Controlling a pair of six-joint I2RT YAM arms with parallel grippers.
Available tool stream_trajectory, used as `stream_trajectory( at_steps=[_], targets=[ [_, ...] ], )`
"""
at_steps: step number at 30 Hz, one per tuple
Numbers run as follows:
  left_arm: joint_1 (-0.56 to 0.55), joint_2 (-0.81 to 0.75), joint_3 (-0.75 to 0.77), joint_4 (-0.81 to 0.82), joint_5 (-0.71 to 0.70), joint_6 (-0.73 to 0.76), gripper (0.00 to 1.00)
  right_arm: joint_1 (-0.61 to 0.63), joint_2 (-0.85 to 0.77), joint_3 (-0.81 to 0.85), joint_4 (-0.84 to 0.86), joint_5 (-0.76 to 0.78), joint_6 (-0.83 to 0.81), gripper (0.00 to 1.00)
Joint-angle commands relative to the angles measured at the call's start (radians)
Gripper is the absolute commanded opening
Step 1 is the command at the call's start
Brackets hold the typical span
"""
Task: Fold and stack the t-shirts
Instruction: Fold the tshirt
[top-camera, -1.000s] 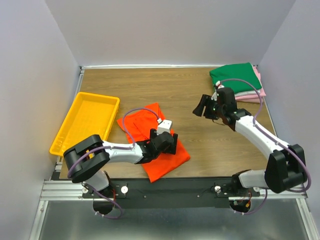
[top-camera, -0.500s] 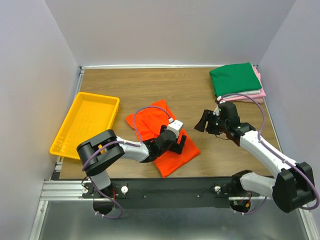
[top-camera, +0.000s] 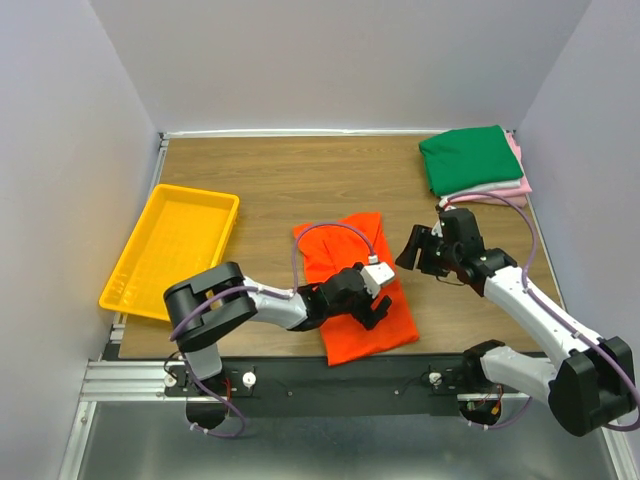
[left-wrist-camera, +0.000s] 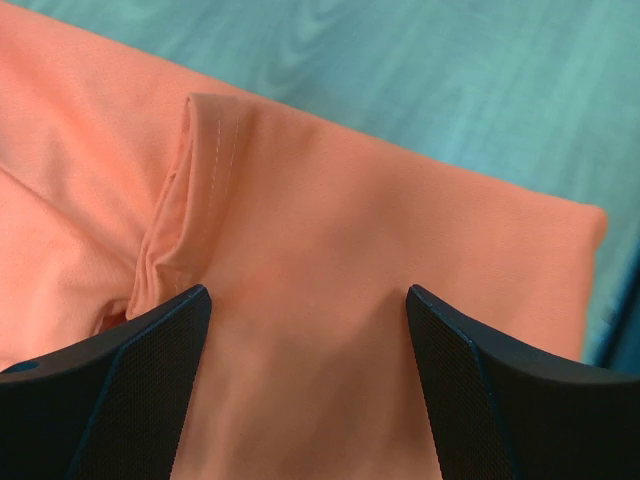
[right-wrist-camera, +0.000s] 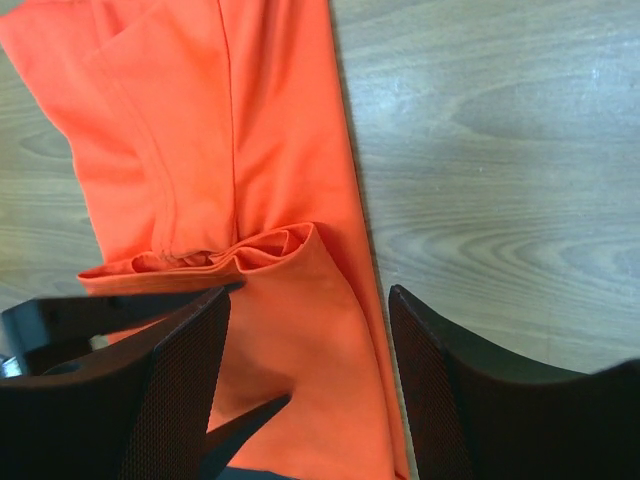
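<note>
The bright orange t-shirt (top-camera: 372, 338) lies partly folded on the table's near middle, with a sleeve fold (left-wrist-camera: 205, 170) bunched on it. My left gripper (top-camera: 378, 308) is open, its two pads spread wide and pressed down on the orange cloth (left-wrist-camera: 330, 200); in the left wrist view the left gripper (left-wrist-camera: 308, 300) pinches nothing. Just right of the shirt, my right gripper (top-camera: 408, 250) hovers open; in its own view the right gripper (right-wrist-camera: 308, 300) sits over the shirt's right edge (right-wrist-camera: 200, 120). A dark green t-shirt (top-camera: 470, 155) tops a folded stack with pink (top-camera: 497, 188) beneath.
A yellow plastic tray (top-camera: 195, 191) stands at the left of the wooden table (top-camera: 300, 175). The folded stack occupies the back right corner. Grey walls close in the table on three sides. The left arm's purple cable loops over the orange shirt.
The left gripper slid the orange shirt rightward and turned it, its pads still spread on the cloth. The right gripper came down and toward the shirt's right edge.
</note>
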Motion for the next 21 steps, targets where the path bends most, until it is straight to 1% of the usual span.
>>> stream_trajectory(
  at_steps=[1, 4, 6, 7, 8, 9, 12, 13, 15, 16, 17, 18, 21],
  targets=[
    [-0.013, -0.146, -0.024, -0.075, -0.022, 0.021, 0.87, 0.009, -0.016, -0.024, -0.066, 0.017, 0.011, 0.72],
    [-0.012, -0.232, -0.029, -0.188, -0.101, 0.009, 0.88, 0.015, -0.024, -0.032, -0.075, -0.003, 0.015, 0.72],
    [-0.012, -0.344, -0.033, -0.279, -0.164, -0.039, 0.89, 0.030, -0.033, -0.035, -0.087, -0.013, 0.028, 0.72],
    [-0.012, -0.345, -0.038, -0.306, -0.184, -0.065, 0.89, 0.039, -0.034, -0.036, -0.093, -0.014, 0.032, 0.72],
    [-0.012, -0.404, -0.045, -0.332, -0.198, -0.098, 0.89, 0.062, -0.040, -0.038, -0.109, -0.014, 0.049, 0.72],
    [-0.013, -0.433, -0.053, -0.358, -0.210, -0.191, 0.89, 0.077, -0.045, -0.038, -0.118, -0.011, 0.057, 0.72],
    [-0.018, -0.533, -0.099, -0.467, -0.227, -0.362, 0.88, 0.154, -0.059, -0.047, -0.173, 0.035, 0.106, 0.73],
    [-0.026, -0.550, -0.117, -0.540, -0.235, -0.476, 0.88, 0.170, -0.059, -0.052, -0.185, 0.042, 0.122, 0.73],
    [-0.061, -0.590, -0.139, -0.657, -0.241, -0.563, 0.87, 0.225, -0.060, -0.076, -0.214, 0.061, 0.164, 0.73],
    [-0.076, -0.610, -0.156, -0.691, -0.246, -0.653, 0.87, 0.255, -0.063, -0.082, -0.230, 0.078, 0.178, 0.73],
    [-0.090, -0.618, -0.164, -0.720, -0.246, -0.686, 0.87, 0.265, -0.074, -0.090, -0.263, 0.091, 0.205, 0.73],
    [-0.127, -0.625, -0.168, -0.774, -0.246, -0.714, 0.87, 0.271, -0.083, -0.095, -0.280, 0.102, 0.212, 0.73],
    [-0.165, -0.651, -0.167, -0.869, -0.241, -0.804, 0.87, 0.277, -0.128, -0.102, -0.343, 0.109, 0.233, 0.73]
  ],
)
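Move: The t-shirt's near-left corner lies about 14 cm back and 12 cm to the left of the left hand, only some 2 cm lower; its near-right corner is roughly 8 cm back and 10 cm right. From the right hand, which hangs about 8 cm above the cloth, that near-right corner is some 16 cm back and 2 cm right, and the near-left one about 21 cm back and 20 cm left. The shirt's crosswise folded edge runs 5 cm ahead and 4 cm left of the left hand, 2 cm back and 12 cm left of the right. The t-shirt is freed as the left hand, fingers open, comes up off it about 10 cm, swings left and back towards the near-left corner and sinks again, turning counter-clockwise and tipping down some 20 degrees. The right hand, also open, draws back about 10 cm and down a little along the shirt's right side towards the near-right corner, tipping steeper. ##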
